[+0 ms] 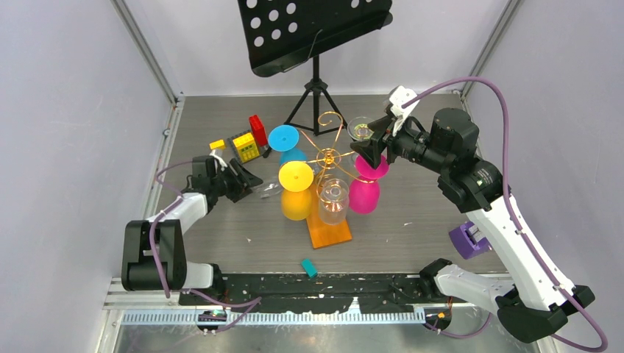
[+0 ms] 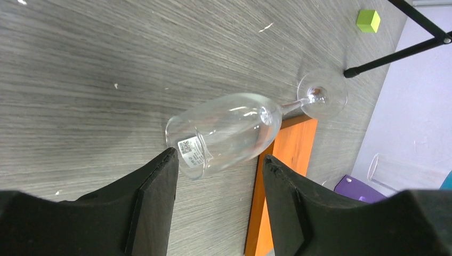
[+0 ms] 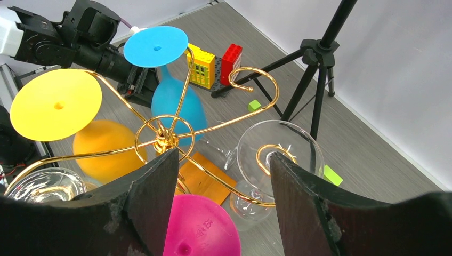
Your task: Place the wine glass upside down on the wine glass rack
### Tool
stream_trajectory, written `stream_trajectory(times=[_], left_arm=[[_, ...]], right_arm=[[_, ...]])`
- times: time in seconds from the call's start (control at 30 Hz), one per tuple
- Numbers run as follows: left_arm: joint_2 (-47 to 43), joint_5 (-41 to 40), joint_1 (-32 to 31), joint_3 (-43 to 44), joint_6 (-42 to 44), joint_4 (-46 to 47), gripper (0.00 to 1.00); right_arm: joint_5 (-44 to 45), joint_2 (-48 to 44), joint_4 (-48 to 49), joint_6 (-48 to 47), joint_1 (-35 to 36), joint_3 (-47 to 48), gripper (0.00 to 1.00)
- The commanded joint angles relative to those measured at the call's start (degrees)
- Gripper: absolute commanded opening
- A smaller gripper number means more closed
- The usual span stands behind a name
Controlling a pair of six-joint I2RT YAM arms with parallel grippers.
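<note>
A clear wine glass [image 2: 229,128] lies on its side on the grey table, with its foot [image 2: 322,98] pointing away toward the orange base [image 2: 290,154]. My left gripper [image 2: 218,157] is open, and the glass's rim sits just beyond its fingertips, ungripped. In the top view the same glass [image 1: 268,190] lies just ahead of the left gripper [image 1: 246,180]. The gold wire wine glass rack [image 1: 327,154] holds blue, yellow, magenta and two clear glasses upside down. My right gripper [image 3: 224,154] is open and empty above the magenta glass's foot [image 3: 200,226].
A black music stand [image 1: 316,29] on a tripod stands behind the rack. Toy brick blocks [image 1: 250,140] sit at the back left. A purple object [image 1: 467,239] lies at the right and a teal block [image 1: 309,268] at the front. A green cube [image 2: 368,20] lies near the tripod.
</note>
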Motion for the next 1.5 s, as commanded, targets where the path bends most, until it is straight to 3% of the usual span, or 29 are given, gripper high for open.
stream_trajectory(times=[0.0,0.53,0.73,1.23,1.47], left_arm=[[-1.95,-0.32,-0.45,-1.27,-1.25,1.41,0.58],[2.96,-0.33,-3.96,-0.6,-4.74,9.6,0.44],[3.79,-0.2,-4.12,-2.4,-6.7,14.58,0.32],[-4.19,-5.73,-4.79,-7.4,-11.71,22.0,0.05],[-4.82,-6.83,-5.99,-5.06,-12.62,22.66,0.0]], right_arm=[[-1.16,0.12,1.68,0.61,-0.12,0.27,0.69],[-2.15,0.16,1.65,0.96,-0.09,0.56,0.69],[-2.31,0.3,1.69,0.89,-0.07,0.54,0.69],[-2.97,0.78,1.82,0.71,-0.07,-0.12,0.69],[-3.14,0.58,1.82,0.71,-0.07,-0.67,0.69]])
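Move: The wine glass lies on its side, mouth towards the left hand, its middle about 9 cm to that hand's right, 3 cm ahead and 4 cm lower. The blue glass hangs on the rack 9 cm right, 4 cm ahead and some 10 cm higher; the yellow glass hangs 11 cm right, 5 cm back, equally high. From the right hand the lying glass is roughly 10 cm ahead, 13 cm left and 37 cm below. Left hand shifts about 2 cm right, shutting empty fingers beside the lying glass, then rises 3 cm, tipping up. ##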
